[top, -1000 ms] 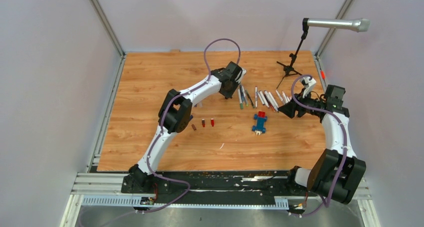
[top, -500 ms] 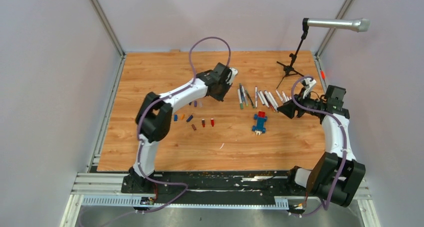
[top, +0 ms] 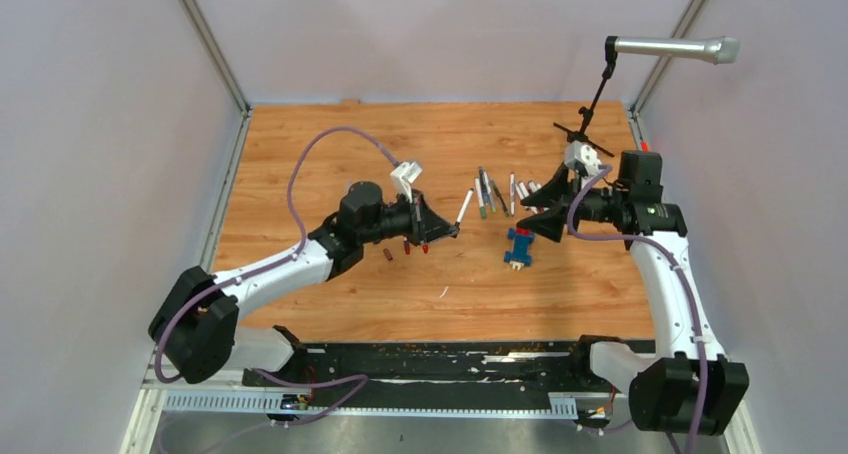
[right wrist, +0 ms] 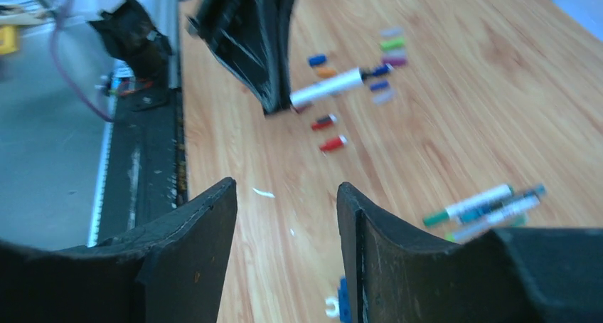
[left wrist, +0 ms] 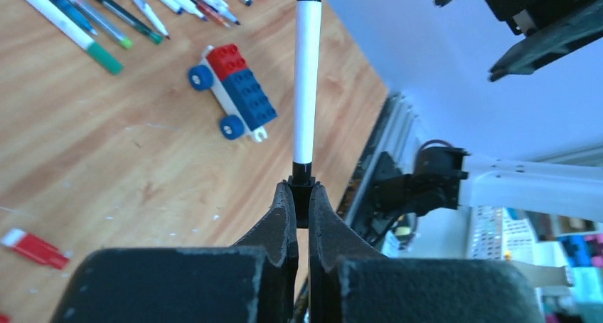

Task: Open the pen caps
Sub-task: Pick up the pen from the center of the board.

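My left gripper (top: 443, 228) (left wrist: 302, 188) is shut on the black end of a white pen (top: 465, 206) (left wrist: 307, 81). The pen sticks straight out from the fingertips, above the table, and points toward the back of the table. My right gripper (top: 528, 226) (right wrist: 284, 195) stands open and holds nothing; it faces the pen (right wrist: 327, 88) from a short distance. Loose pen caps lie on the wood under the left gripper: red ones (top: 425, 244) (right wrist: 333, 144), a brown one (top: 388, 255), and blue (right wrist: 318, 60), orange (right wrist: 327, 72), green (right wrist: 392, 44) and purple (right wrist: 395, 56).
A row of pens (top: 500, 194) (left wrist: 107, 17) lies at the back centre of the table. A blue-and-red toy block car (top: 518, 246) (left wrist: 238, 92) sits just below the right gripper. A microphone stand (top: 585, 124) stands at the back right.
The left arm has pulled away from the pen row toward the near side, carrying a white pen. The right gripper has swung left toward the centre and opened slightly.
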Available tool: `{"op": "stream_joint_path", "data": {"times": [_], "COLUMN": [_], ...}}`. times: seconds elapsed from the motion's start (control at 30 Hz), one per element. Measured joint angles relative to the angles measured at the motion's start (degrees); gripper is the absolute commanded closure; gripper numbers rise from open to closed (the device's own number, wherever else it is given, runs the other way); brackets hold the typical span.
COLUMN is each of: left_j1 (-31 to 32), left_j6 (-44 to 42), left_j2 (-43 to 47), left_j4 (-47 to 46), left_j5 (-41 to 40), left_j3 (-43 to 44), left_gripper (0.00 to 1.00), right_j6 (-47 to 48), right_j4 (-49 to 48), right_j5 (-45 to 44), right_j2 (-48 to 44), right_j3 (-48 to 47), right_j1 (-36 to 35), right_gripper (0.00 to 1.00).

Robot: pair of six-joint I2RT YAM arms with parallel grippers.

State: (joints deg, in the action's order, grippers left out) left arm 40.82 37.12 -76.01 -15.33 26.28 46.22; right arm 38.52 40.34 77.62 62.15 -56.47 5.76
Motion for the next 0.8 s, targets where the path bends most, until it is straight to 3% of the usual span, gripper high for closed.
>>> {"op": "stream_joint_path", "data": {"times": [0.07,0.27,0.6,0.8], "left_j1": [0.35,1.95,4.87,6.43], "left_j6": [6.49,17.27,20.87,21.64], "left_j2": [1.70,5.18,4.52,1.25], "left_j4": [-9.62,-26.08,-35.78,-37.27], "left_j5": [0.50,-2.25,-5.01,-5.51], "left_j3": [-6.69,-16.72,-16.72,-15.96], "left_gripper": [1.00,1.00,1.00,1.00], "right_j6": [-3.19,-28.15,-55.36,-63.58], "right_j4": [-1.16,-19.30,-38.86,-45.11], "right_j5": [0.55,-0.17,-3.58,-5.33], "right_j2": [0.44,2.08,6.78,7.43], "right_j3": [-2.54,3.08,7.67,9.49], "right_j1": [-4.35,-13.27,-16.35,-18.29], "right_gripper": [0.45,0.44,0.48,0.52]}}
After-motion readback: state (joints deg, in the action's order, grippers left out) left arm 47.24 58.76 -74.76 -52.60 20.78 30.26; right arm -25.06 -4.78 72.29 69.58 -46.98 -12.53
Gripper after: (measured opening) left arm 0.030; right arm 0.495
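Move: The left gripper already holds the capped end of the marker, whose white body slants forward and up from it. The marker's middle lies about 13 cm to the right gripper's left, 3 cm ahead and 2 cm below. From that gripper, the toy car is some 7 cm ahead, 2 cm right and 22 cm down; the green marker 19 cm ahead, 5 cm left and 23 cm down. From the left gripper, the right gripper is about 13 cm to the right, level fore and aft, 4 cm higher. Bring the right gripper about 8 cm left towards the marker's white body, quickly at first, then creeping, rolling it some 35 degrees about its fingers, forward side down, with the fingers kept half open. Meanwhile draw the left gripper 4 cm back, then lift it about as much, tilting its fingertips up towards level and keeping the capped end pinched. ##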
